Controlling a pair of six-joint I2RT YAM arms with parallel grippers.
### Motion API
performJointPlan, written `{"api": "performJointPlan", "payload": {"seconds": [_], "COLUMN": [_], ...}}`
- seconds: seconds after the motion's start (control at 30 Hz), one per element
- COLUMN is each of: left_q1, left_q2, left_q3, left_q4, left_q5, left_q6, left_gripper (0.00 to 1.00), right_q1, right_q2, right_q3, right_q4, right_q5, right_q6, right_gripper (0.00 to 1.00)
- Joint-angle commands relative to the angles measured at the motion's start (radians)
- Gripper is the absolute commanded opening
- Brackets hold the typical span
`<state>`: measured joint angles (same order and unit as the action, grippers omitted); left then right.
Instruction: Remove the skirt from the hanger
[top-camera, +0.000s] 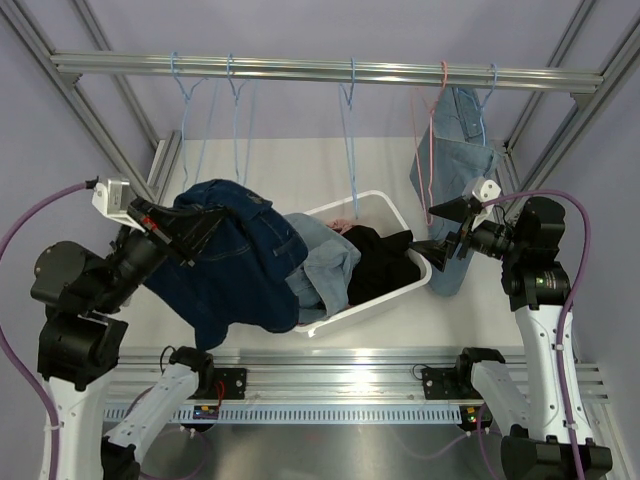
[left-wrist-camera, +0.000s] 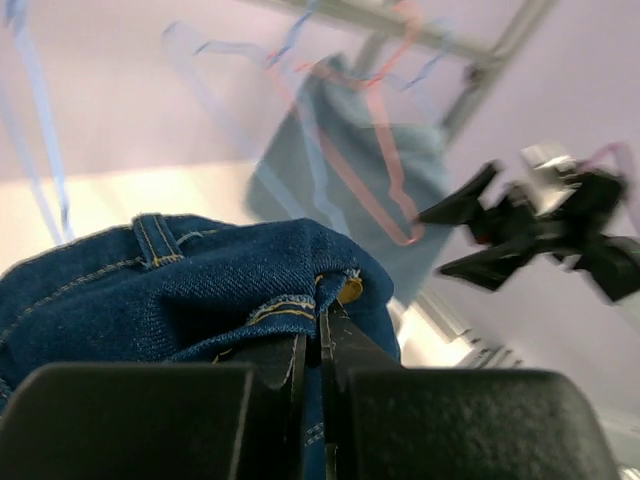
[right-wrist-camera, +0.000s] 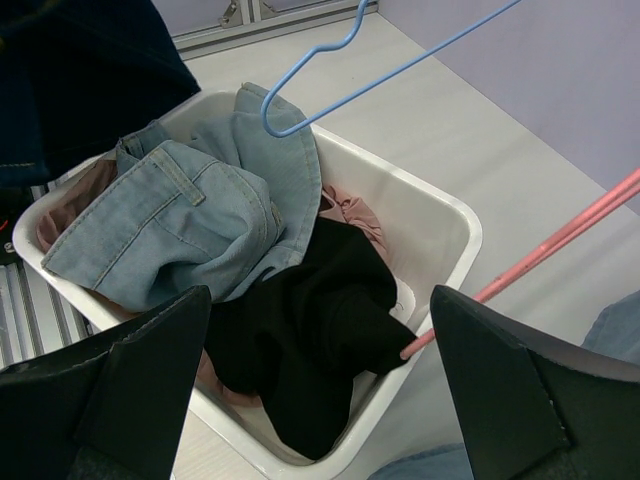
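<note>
A dark blue denim skirt (top-camera: 235, 265) hangs bunched from my left gripper (top-camera: 158, 222), which is shut on a fold near its waistband (left-wrist-camera: 300, 300). It is off any hanger and droops over the left end of the white basket (top-camera: 400, 205). A lighter denim skirt (top-camera: 455, 150) hangs on a blue hanger (top-camera: 432, 120) from the rail at the right. My right gripper (top-camera: 440, 230) is open just in front of that skirt's lower part, holding nothing. In the right wrist view a pink hanger (right-wrist-camera: 560, 240) crosses near the right finger.
The basket holds a pale denim garment (right-wrist-camera: 180, 210), a black one (right-wrist-camera: 320, 330) and a pink one (right-wrist-camera: 350, 215). Several empty blue hangers (top-camera: 350, 110) hang from the metal rail (top-camera: 320, 68). Frame posts stand at both sides.
</note>
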<state>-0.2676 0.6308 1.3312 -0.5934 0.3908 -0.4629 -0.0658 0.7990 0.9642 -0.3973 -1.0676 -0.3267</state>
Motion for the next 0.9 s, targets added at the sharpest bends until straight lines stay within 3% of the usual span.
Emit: {"api": "performJointPlan", "payload": {"seconds": [0.0, 0.17, 0.23, 0.4, 0.47, 0.6, 0.87], "left_q1": [-0.002, -0.034, -0.105, -0.433, -0.501, -0.536, -0.555], "left_q2": [0.073, 0.177, 0.202, 0.369, 0.427, 0.445, 0.438], "left_q3": [0.083, 0.100, 0.095, 0.172, 0.177, 0.056, -0.385], "left_q4": [0.319, 0.475, 0.500, 0.416, 0.396, 0.461, 0.680], "left_q5": [0.180, 0.180, 0.114, -0.125, -0.176, -0.271, -0.276], "left_q6": [-0.103, -0.194, -0.177, 0.006, 0.044, 0.073, 0.004], "left_gripper": [0.00, 0.00, 0.00, 0.00, 0.00, 0.00, 0.00], "right_q1": [-0.009, -0.009, -0.011, -0.017, -0.022, -0.032, -0.039], "right_q2": [0.002, 0.008, 0.009, 0.011, 0.011, 0.008, 0.011], "right_q3": [0.007, 0.008, 0.008, 0.008, 0.011, 0.015, 0.016], "right_q4": [0.009, 0.009, 0.008, 0.005, 0.000, -0.003, -0.008], "right_q5": [-0.018, -0.012, -0.006, 0.000, 0.001, 0.004, 0.012], "right_q6": [-0.011, -0.012, -0.015, -0.018, -0.021, -0.021, -0.028], "right_gripper": [0.99, 1.00, 1.00, 0.99, 1.00, 0.99, 0.99]}}
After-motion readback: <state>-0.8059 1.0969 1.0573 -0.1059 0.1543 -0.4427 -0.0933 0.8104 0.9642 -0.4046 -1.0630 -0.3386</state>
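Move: The left hand already holds the dark blue skirt up high; the white basket's middle lies about 23 cm to its right, some 9 cm ahead and 41 cm below. In the basket, the light denim lies roughly 16 cm right and 9 cm ahead of this hand, the black garment about 31 cm right and 8 cm ahead, both some 40 cm below. From the right hand the basket is about 12 cm left, 1 cm ahead, 28 cm below. Still pinching the skirt, the left hand rises, swings about 18 cm right-forward, then sinks over the basket. ##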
